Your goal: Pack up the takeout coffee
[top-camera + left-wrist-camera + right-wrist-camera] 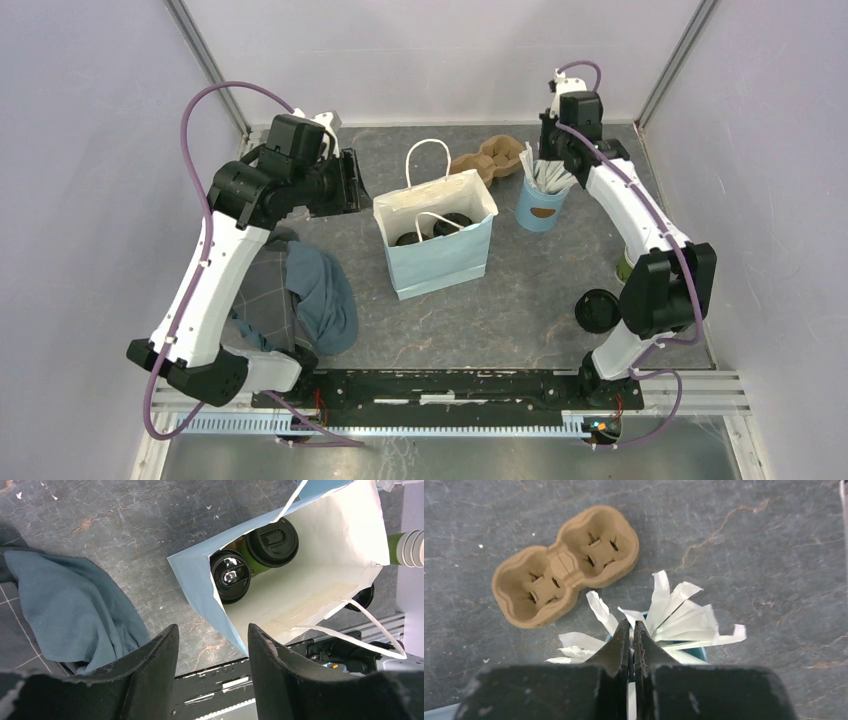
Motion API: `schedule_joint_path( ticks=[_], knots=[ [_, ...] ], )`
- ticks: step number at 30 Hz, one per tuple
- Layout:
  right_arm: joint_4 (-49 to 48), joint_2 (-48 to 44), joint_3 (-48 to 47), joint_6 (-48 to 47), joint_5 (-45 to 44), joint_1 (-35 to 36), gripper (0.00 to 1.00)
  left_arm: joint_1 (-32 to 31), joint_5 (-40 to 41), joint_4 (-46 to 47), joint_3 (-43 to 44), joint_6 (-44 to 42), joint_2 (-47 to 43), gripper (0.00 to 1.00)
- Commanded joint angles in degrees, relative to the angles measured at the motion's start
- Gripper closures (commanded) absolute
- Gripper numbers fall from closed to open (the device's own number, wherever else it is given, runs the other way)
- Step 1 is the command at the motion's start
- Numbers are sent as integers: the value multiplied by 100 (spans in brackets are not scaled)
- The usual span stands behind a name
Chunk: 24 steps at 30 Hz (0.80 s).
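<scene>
The blue bag stands open mid-table. Two takeout coffees with black lids sit inside it: one and another, both also seen from above. My left gripper is open and empty. It hovers over bare table just left of the bag; from above it sits there too. My right gripper is shut on a white stick among the white sticks in the light-blue cup.
A brown cardboard cup carrier lies behind the bag. A blue cloth lies at the left. A loose black lid and a lidless green cup sit at the right, by the right arm.
</scene>
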<state>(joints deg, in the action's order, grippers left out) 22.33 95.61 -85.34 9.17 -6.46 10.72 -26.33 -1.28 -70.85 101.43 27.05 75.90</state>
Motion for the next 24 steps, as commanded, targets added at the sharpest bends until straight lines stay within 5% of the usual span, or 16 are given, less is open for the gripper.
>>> schedule_joint_path(
  ticks=[1,4,10,17,24],
  knots=[
    [357,-261,-837,-226,-213,-4,100,5,263,-34,220,-220,-158,41],
    [334,-920,-587,-402,-390,-8,100,5,325,8,167,-217,-164,41],
    [68,-1914,-603,-870,623,2,100,5,337,124,142,-235,-139,42],
    [-661,-2921,-366,-491,4695,64,100,2,389,152,57,-155,-259,42],
    [-569,-2696,-560,-293,5694,729,100,5,179,173,-7,-43,-353,43]
  ],
)
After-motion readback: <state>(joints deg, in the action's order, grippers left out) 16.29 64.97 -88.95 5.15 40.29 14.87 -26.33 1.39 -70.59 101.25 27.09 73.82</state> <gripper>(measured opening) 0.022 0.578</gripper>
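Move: The right gripper is already shut on a straw, with the blue straw holder right beneath it, about 13 cm lower and 3 cm nearer. The paper bag, the straw's destination, lies roughly 22 cm to this hand's left, 12 cm back and 8 cm lower; the brown cup carrier sits some 11 cm farther out and 9 cm left, 18 cm down. From the left gripper the bag is about 16 cm right, 5 cm ahead and 20 cm below. Keep the right fingers shut on the straw and draw it up out of the blue holder, nearly straight up at first. Then go on rising to about 27 cm while pulling back some 20 cm and sweeping left, swinging the wrist about 50 degrees counter-clockwise and tipping the fingers up so the straw points left, high over the bag's side. ##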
